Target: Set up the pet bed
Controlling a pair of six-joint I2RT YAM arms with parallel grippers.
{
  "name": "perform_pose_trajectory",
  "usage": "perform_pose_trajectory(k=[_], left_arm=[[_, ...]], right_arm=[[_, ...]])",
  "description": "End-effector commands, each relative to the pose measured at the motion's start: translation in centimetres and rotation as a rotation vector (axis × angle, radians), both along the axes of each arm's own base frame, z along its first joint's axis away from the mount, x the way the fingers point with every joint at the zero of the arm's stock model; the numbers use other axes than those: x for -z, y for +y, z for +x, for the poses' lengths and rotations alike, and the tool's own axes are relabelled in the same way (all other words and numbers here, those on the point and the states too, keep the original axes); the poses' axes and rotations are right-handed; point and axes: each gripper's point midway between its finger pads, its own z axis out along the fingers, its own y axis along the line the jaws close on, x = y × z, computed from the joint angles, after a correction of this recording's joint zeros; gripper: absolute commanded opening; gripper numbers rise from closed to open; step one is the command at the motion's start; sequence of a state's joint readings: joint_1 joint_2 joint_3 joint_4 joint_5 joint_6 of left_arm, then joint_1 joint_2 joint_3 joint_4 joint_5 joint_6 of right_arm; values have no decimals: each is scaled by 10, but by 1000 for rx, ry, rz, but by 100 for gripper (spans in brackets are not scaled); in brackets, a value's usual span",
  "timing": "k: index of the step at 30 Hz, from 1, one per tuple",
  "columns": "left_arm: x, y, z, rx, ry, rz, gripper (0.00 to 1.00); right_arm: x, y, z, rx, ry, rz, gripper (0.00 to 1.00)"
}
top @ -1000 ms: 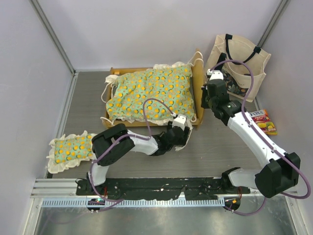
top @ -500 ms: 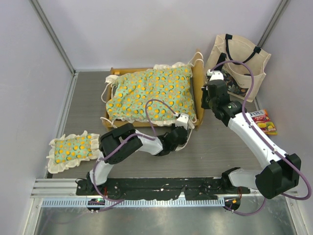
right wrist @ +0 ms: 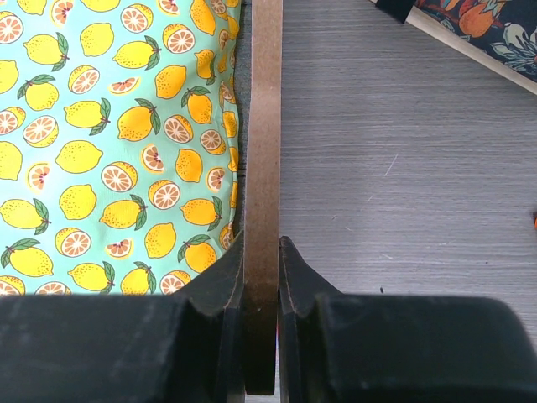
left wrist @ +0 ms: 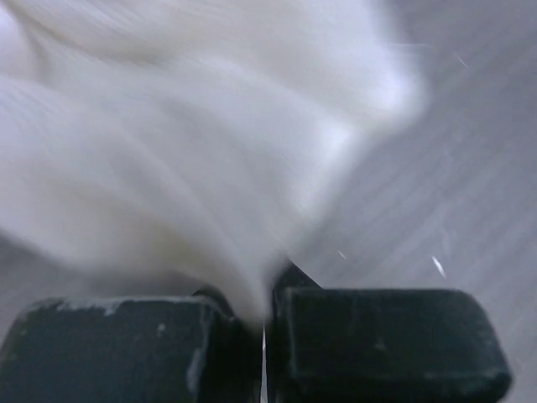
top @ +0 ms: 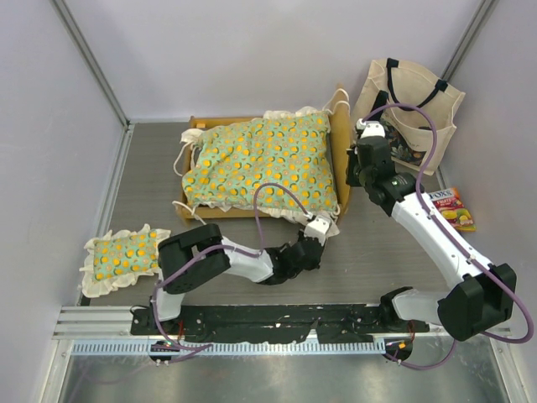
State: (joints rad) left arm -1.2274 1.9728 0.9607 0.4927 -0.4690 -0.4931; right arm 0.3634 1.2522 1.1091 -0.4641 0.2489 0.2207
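Note:
The pet bed's light-wood frame (top: 195,124) stands at the back of the table, with its curved headboard (top: 340,151) on the right. The green citrus-print mattress cushion (top: 260,164) lies bunched on the frame. Its cream ruffle (top: 329,222) spills over the near right corner. My left gripper (top: 320,228) is shut on that ruffle (left wrist: 210,168); in the left wrist view the cloth runs into the closed jaws of the left gripper (left wrist: 267,323). My right gripper (top: 350,170) is shut on the headboard's top edge. In the right wrist view the right gripper (right wrist: 262,277) pinches the headboard (right wrist: 265,126), with the cushion (right wrist: 109,143) to its left.
A small matching ruffled pillow (top: 126,254) lies on the table at the near left. A cream tote bag (top: 411,109) leans at the back right, and its edge (right wrist: 487,25) shows in the right wrist view. A candy packet (top: 453,208) lies by the right wall.
My left gripper closed on the cushion's ruffle and drew back toward the near right, pulling the ruffle with it. The right arm has not moved.

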Motion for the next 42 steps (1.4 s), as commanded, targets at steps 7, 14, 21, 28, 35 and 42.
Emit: perform_pose_trajectory(k=[7, 14, 21, 28, 35, 42], left_arm=[[-30, 5, -70, 120, 92, -77, 0], [-30, 14, -83, 150, 116, -62, 0], [-30, 6, -99, 228, 156, -52, 0], [-26, 10, -112, 273, 187, -13, 0], [-34, 2, -107, 271, 164, -22, 0], [-41, -9, -94, 227, 160, -54, 0]], right_arm=[[8, 3, 8, 49, 48, 116, 2], [11, 4, 7, 42, 54, 124, 2], [12, 5, 5, 39, 52, 133, 2], [12, 4, 6, 42, 52, 130, 2], [11, 5, 5, 43, 51, 134, 3], [-26, -12, -8, 100, -23, 135, 66]])
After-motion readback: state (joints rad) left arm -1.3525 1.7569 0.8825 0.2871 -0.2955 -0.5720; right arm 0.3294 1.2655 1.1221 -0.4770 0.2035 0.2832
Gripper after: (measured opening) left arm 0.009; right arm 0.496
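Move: Just behind the bed frame's near right corner, the left hand has the cover's pale corner tie pinched; that corner is about 9 cm ahead and 5 cm to its right, the cover's ruffled hem some 5 cm ahead and 1 cm left. Bare table for the pull lies about 10 cm straight back. The right hand grips the upright end board near its near end, the board's middle roughly 7 cm ahead and 7 cm below; the tote bag stands about 14 cm ahead and 14 cm right. Drawing the tie back towards its base, the left hand leaves the bed's near right corner by about 10 cm, quickly at first and then slowly, turning some 15 degrees clockwise with its fingers kept shut; at the end it lifts about 2 cm. The right hand stays at the end board's top edge and only at the very end opens its fingers, tipping slightly. ##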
